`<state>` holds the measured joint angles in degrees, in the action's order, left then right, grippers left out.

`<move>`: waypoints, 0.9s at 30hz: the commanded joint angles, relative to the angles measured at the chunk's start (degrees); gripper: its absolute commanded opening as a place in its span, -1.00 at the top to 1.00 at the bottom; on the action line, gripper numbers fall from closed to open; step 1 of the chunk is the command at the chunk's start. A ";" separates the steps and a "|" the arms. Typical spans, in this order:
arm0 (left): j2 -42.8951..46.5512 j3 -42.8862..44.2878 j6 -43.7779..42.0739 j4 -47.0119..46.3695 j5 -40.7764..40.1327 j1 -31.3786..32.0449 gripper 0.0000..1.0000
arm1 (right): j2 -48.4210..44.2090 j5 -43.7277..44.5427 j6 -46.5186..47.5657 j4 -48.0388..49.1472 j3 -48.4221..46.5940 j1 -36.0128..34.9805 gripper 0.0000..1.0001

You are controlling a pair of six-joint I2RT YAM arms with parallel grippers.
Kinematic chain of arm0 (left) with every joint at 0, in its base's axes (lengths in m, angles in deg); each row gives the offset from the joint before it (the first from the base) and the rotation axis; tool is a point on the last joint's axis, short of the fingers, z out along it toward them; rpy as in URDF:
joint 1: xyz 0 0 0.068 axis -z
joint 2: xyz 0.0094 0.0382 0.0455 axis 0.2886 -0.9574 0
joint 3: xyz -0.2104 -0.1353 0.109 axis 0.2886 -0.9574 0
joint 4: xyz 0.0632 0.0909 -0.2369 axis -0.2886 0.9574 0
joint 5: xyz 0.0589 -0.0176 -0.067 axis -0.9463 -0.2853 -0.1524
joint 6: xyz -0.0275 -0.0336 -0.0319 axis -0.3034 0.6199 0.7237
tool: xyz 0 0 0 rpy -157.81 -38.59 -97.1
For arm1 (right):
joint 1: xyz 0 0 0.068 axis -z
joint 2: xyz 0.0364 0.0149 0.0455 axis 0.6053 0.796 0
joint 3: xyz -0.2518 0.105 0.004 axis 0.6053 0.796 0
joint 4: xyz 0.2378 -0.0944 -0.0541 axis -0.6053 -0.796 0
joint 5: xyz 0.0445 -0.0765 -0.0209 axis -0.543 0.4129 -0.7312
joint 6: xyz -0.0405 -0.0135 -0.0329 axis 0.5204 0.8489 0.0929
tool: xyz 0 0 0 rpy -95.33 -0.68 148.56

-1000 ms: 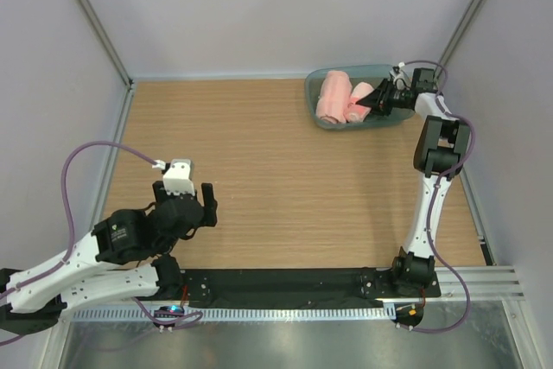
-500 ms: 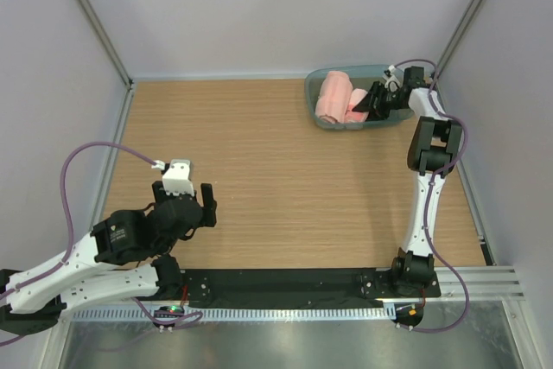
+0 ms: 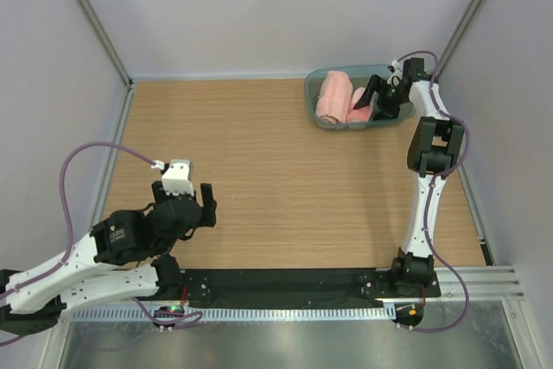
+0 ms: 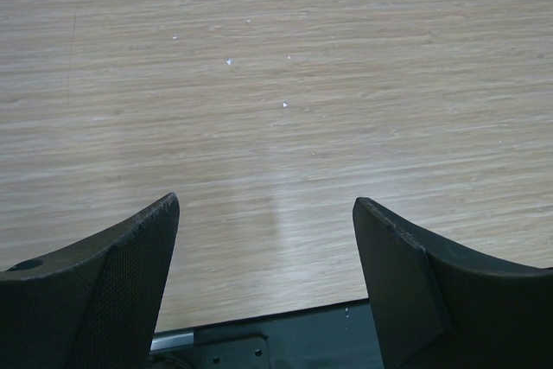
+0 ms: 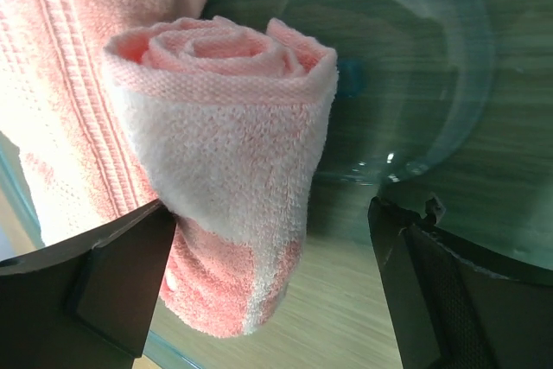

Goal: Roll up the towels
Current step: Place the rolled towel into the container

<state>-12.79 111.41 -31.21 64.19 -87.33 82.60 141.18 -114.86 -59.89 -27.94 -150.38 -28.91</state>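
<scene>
Two salmon-pink towels lie rolled in the blue-green tub (image 3: pixel 312 103) at the far right: a thicker towel roll (image 3: pixel 332 97) and a smaller towel roll (image 3: pixel 358 106) beside it. My right gripper (image 3: pixel 378 100) hangs open over the tub, straddling the smaller roll. In the right wrist view that smaller roll (image 5: pixel 233 153) stands between the spread fingers with its spiral end up. It touches the left finger (image 5: pixel 112 283) and leans on the other towel (image 5: pixel 60 84). My left gripper (image 3: pixel 184 199) is open and empty high over the bare wood (image 4: pixel 266 205).
The tub's translucent wall (image 5: pixel 415 66) curves close around the right fingers. White enclosure walls and metal posts (image 3: pixel 95 28) bound the wooden table (image 3: pixel 259 170). A black mat (image 3: pixel 285 287) runs along the near edge by the arm bases.
My right gripper's jaws have spread wide and let go of the smaller rolled towel, which stays in the tub. The wrist shifted slightly right. The left arm has not moved.
</scene>
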 commanded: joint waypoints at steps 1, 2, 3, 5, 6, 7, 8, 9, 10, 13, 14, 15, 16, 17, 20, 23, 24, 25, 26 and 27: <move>0.69 -0.11 -0.16 -1.31 -1.74 -0.17 -0.64 | -5.21 6.32 -0.01 -3.08 -1.53 0.01 -0.99; 0.69 -0.02 -0.07 -1.14 -1.74 -0.17 -0.64 | -5.82 6.32 -0.18 -3.17 -1.53 0.01 -0.99; 0.61 -0.02 -0.07 -1.22 -1.74 -0.17 -0.64 | -6.35 6.32 -0.45 -3.26 -1.53 0.01 -1.00; 0.69 -0.02 0.01 -1.13 -1.83 -0.17 -0.64 | -8.37 6.49 -0.71 -3.43 -1.44 -0.08 -1.00; 0.69 -0.02 0.01 -1.13 -1.92 -0.17 -0.64 | -8.99 6.58 -0.89 -3.61 -1.44 -0.08 -1.00; 0.69 -0.02 0.01 -1.05 -1.83 -0.17 -0.64 | -10.12 6.67 -0.97 -3.87 -1.36 -0.16 -0.99; 0.69 -0.02 0.01 -1.13 -1.83 -0.17 -0.64 | -10.83 6.67 -0.98 -4.05 -1.27 -0.16 -1.00; 0.78 -0.02 0.10 -1.13 -1.83 -0.17 -0.64 | -11.45 6.76 -1.15 -3.88 -0.48 -0.43 -1.00; 0.87 -0.11 0.10 -1.05 -1.83 -0.17 -0.64 | -12.85 6.85 -1.59 -3.79 -0.04 -0.52 -1.00; 0.87 -0.02 0.19 -1.05 -1.92 -0.17 -0.64 | -15.75 6.32 -1.94 -0.99 3.03 -1.30 -0.95; 0.96 -0.11 0.19 -1.13 -1.92 -0.17 -0.64 | -16.11 6.15 -2.12 -0.19 3.65 -1.57 -0.81; 0.96 -0.11 0.19 -1.05 -1.92 -0.17 -0.64 | -16.11 5.54 -2.29 0.34 4.35 -1.74 -0.70; 0.96 -0.02 0.19 -1.05 -1.92 -0.17 -0.64 | -15.85 5.01 -2.82 0.43 4.27 -2.01 -0.57; 0.96 -0.02 0.28 -0.96 -1.92 -0.17 -0.64 | -14.89 4.74 -2.99 0.43 4.01 -2.18 -0.35; 1.04 -0.02 0.37 -0.96 -2.00 -0.17 -0.64 | -13.48 5.00 -3.61 1.05 3.48 -3.24 -0.12; 1.22 -0.19 0.45 -0.96 -2.09 -0.17 -0.64 | -12.34 7.10 -4.40 3.06 4.18 -4.38 0.00; 1.31 -0.11 0.45 -0.96 -2.09 -0.17 -0.64 | -11.03 7.98 -4.58 3.50 4.10 -4.64 0.02; 1.22 -0.11 0.45 -0.87 -2.09 -0.17 -0.64 | -10.32 9.12 -4.75 3.77 3.83 -5.00 0.05; 1.22 -0.11 0.45 -0.96 -2.09 -0.17 -0.64 | -9.53 9.57 -5.28 4.12 3.48 -5.35 0.08; 1.31 -0.11 0.45 -0.87 -2.00 -0.17 -0.64 | -8.13 9.83 -5.46 4.56 3.39 -5.52 0.08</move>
<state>-12.03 111.41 -31.17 64.19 -87.53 82.60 129.99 -107.65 -63.76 -26.11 -146.27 -33.56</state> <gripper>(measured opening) 0.820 0.466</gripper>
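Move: The just-placed small rolled towel lies in the container at the right hand's open fingers, its middle some 3 cm left, 2 cm ahead and about 2 cm below. The larger rolled towel is about 13 cm left and 4 cm ahead of the hand; the container's middle is roughly 5 cm left and 3 cm ahead. From the idle left hand, the small towel lies about 42 cm ahead, 58 cm right and 19 cm lower. Right hand rises about 9 cm, then edges 4 cm left above the small towel, dipping slightly, fingers half-closing. ##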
